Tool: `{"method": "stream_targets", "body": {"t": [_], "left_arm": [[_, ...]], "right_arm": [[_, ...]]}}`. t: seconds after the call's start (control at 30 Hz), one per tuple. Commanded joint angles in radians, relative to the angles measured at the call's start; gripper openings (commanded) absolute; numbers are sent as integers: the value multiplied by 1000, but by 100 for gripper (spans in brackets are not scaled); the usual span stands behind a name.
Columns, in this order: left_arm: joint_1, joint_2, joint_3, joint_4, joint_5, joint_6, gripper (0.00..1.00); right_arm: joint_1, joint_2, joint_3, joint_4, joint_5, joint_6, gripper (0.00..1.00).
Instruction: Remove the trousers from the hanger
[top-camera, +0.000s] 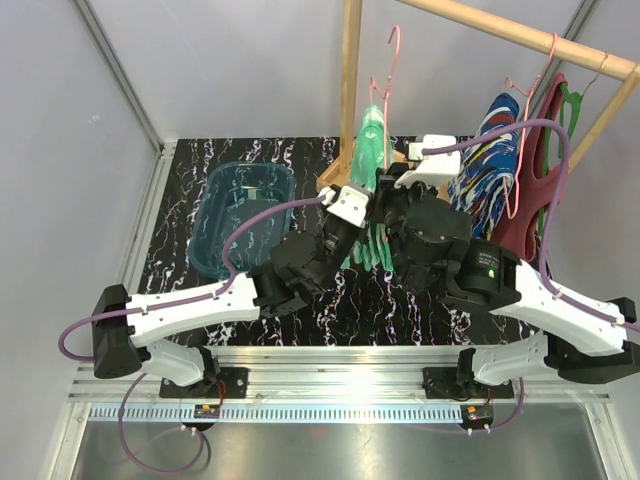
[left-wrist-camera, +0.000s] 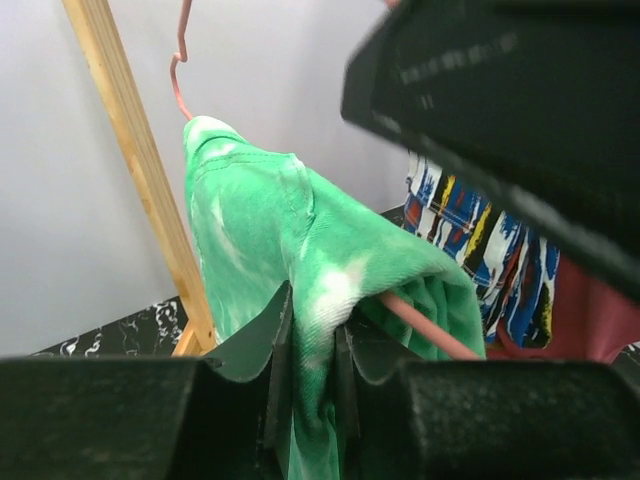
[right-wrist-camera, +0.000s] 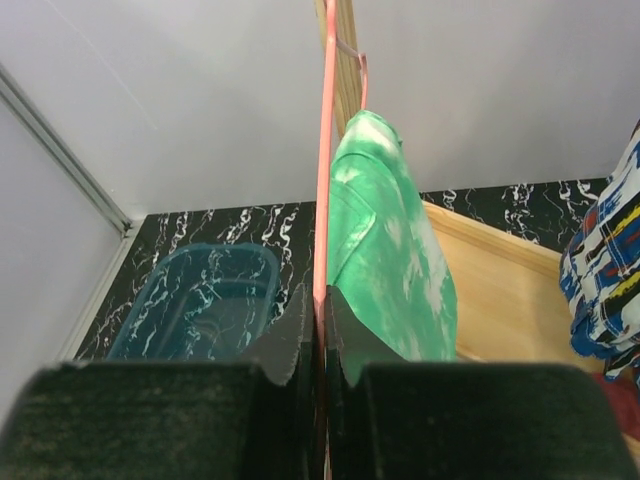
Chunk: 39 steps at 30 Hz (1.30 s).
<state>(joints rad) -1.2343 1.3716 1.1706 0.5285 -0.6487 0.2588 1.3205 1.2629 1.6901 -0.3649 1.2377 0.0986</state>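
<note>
The green and white trousers (top-camera: 368, 150) hang folded over a pink hanger (top-camera: 393, 60) beside the wooden post. My left gripper (left-wrist-camera: 312, 340) is shut on a fold of this green cloth (left-wrist-camera: 260, 220), just below the hanger's bar (left-wrist-camera: 425, 325). My right gripper (right-wrist-camera: 322, 310) is shut on the thin pink hanger rod (right-wrist-camera: 325, 150), with the green trousers (right-wrist-camera: 390, 250) right beside it. Both grippers meet at the garment in the top view, left (top-camera: 362, 195) and right (top-camera: 397, 177). The blue patterned trousers (top-camera: 490, 170) hang further right on another hanger.
A teal plastic bin (top-camera: 245, 215) sits on the black marbled table at the left. The wooden rack's post (top-camera: 350, 90) and sloping rail (top-camera: 530, 40) stand behind the arms. A maroon tank top (top-camera: 535, 200) hangs at the far right.
</note>
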Motion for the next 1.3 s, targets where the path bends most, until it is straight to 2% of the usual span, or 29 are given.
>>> {"method": "stream_targets", "body": {"t": [0.0, 0.07, 0.27, 0.4, 0.73, 0.9, 1.1, 1.27], "left_arm": [[-4, -34, 52, 100, -52, -13, 0], [-2, -54, 52, 120, -86, -7, 0], [-1, -111, 67, 154, -158, 39, 0], [2, -132, 80, 163, -170, 68, 0], [41, -221, 38, 229, -215, 96, 0], [67, -270, 32, 246, -256, 118, 0], [176, -305, 63, 136, -311, 91, 0], [320, -347, 87, 1, -361, 56, 0]], "right_arm": [[17, -46, -46, 44, -24, 99, 0], [16, -54, -102, -17, -26, 150, 0], [-46, -66, -254, -241, -98, 461, 0], [-112, -97, -360, -249, -171, 564, 0], [-144, -134, -564, -252, -250, 679, 0], [-159, -134, -599, -266, -270, 694, 0], [-167, -154, -629, -296, -261, 699, 0], [-168, -197, -619, -383, -207, 710, 0]]}}
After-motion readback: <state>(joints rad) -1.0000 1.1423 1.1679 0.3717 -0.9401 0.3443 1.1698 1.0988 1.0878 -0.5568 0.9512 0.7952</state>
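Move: The left hand already pinches the green trousers, their middle about 9 cm ahead and 3 cm to its right, roughly level; the basket lies some 25 cm to its left and 12 cm ahead, about 37 cm below. From the right hand, gripping the pink hanger, the trousers' middle is about 11 cm ahead, 1 cm right and 5 cm lower. The patterned trousers hang some 25 cm right of that hand, 15 cm ahead and 17 cm below. Straight down some 22 cm goes the right hand, fingers tipping about 20 degrees downward, keeping its grip on the pink hanger, then it stays low. The left hand, still pinching the green trousers, draws them left towards the basket, slowly at first and then faster, about 18 cm in all, rising midway, later reaching slightly forward and turning some 30 degrees counter-clockwise. ##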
